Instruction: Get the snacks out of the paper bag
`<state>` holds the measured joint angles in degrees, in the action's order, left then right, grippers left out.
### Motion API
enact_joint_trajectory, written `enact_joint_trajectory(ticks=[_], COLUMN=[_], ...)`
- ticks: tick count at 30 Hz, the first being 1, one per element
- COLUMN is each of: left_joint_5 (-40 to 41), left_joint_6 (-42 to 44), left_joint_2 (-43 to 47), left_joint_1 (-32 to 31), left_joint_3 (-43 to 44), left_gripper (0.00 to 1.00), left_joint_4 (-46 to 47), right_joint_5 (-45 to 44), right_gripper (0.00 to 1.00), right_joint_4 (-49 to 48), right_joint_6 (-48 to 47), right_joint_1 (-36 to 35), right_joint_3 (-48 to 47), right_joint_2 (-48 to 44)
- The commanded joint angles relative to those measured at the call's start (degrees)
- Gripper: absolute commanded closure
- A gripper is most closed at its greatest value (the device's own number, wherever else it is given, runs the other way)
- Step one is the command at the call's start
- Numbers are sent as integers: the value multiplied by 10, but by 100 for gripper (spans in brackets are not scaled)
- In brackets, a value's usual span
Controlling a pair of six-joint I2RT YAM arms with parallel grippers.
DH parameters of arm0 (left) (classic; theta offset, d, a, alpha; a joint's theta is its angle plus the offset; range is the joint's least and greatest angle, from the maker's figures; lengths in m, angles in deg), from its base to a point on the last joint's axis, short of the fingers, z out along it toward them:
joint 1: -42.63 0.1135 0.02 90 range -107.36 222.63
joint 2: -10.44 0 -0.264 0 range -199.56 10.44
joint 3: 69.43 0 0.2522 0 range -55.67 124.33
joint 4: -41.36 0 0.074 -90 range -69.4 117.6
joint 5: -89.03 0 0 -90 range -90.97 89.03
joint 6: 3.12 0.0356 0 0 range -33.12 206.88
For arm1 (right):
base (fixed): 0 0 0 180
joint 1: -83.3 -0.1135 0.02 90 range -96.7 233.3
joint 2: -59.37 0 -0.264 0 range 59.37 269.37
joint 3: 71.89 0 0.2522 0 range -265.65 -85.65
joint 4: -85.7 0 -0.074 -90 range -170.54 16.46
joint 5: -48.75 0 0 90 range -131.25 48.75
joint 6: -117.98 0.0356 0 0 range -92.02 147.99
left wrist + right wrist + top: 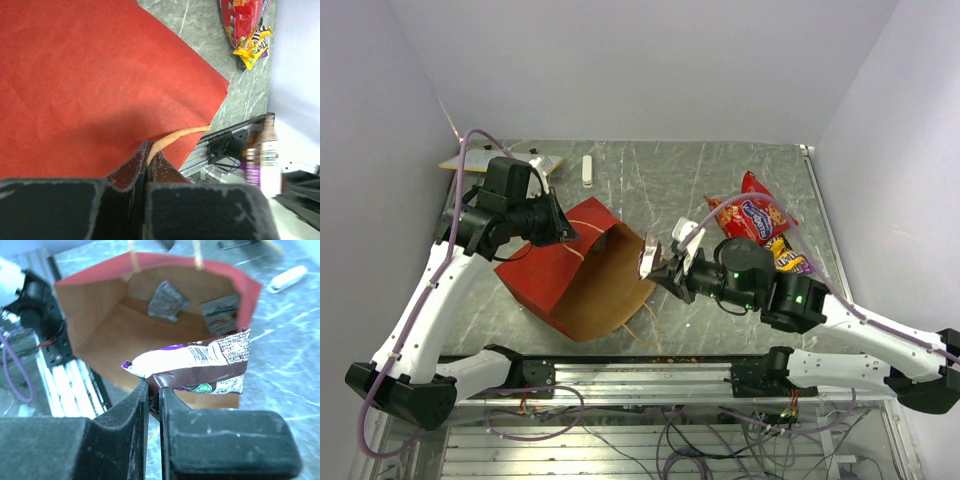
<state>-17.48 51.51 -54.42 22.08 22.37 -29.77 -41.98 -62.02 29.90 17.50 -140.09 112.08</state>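
Note:
The paper bag lies on its side, red outside, its brown mouth facing right. My left gripper is shut on its tan string handle, pinched at the jaw tips above the red paper. My right gripper hovers just outside the mouth, shut on a purple, brown and white snack packet. Two packets remain inside the bag: a silver one and a grey one. A red candy bag and a yellow-purple packet lie on the table to the right.
A small white stick lies at the back of the table, and a flat tan board sits in the back left corner. A metal rail runs along the near edge. Walls close in on three sides.

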Motion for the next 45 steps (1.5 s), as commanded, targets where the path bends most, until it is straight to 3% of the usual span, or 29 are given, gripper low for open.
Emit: enact_joint_trajectory(ticks=[1, 5, 8, 15, 23, 27, 36, 45], left_joint_5=[28, 26, 23, 6, 2, 1, 13, -3], left_joint_6=[6, 8, 8, 6, 6, 14, 25, 24], left_joint_2=[2, 2, 3, 0, 12, 1, 7, 7], left_joint_1=[4, 4, 3, 3, 4, 1, -22, -29], left_joint_3=[5, 7, 5, 2, -4, 18, 19, 7], left_gripper=[93, 93, 93, 93, 93, 93, 93, 93], left_joint_4=[-16, -16, -14, -8, -5, -15, -17, -1], right_joint_5=[-131, -277, -327, -276, -247, -238, -208, -181], right_gripper=[100, 100, 100, 100, 100, 100, 100, 100], right_joint_4=[118, 107, 89, 87, 132, 148, 75, 60], right_joint_6=[-4, 4, 30, 57, -51, -104, -212, -243], right_joint_1=[1, 14, 67, 268, 403, 444, 506, 530], right_joint_3=[-91, -100, -85, -3, 14, -3, 13, 17], right_joint_2=[20, 40, 54, 87, 118, 151, 216, 275])
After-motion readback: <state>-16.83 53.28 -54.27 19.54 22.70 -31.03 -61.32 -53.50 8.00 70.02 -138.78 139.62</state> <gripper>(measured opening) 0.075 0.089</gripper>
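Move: The right hand holds the brown-and-white snack just outside the paper bag's mouth. The yellow M&M's pack on the snack pile lies about 36 cm to its right, 20 cm ahead and 24 cm below. The big red candy bag is roughly 28 cm right, 30 cm ahead; the paper bag's middle is some 17 cm left, 14 cm ahead, 18 cm below. From the left hand the M&M's pack is about 57 cm right, 10 cm ahead, 24 cm below. Still pinching the snack, the right hand carries it away from the paper bag towards the snack pile, about 30 cm right and 20 cm forward. It rises roughly 4 cm first, then sinks to end nearly 18 cm lower, turning clockwise some 50 degrees and tipping the fingers steeply down. The left hand keeps its grip on the bag's handle; contact with the pile can't be made out. ##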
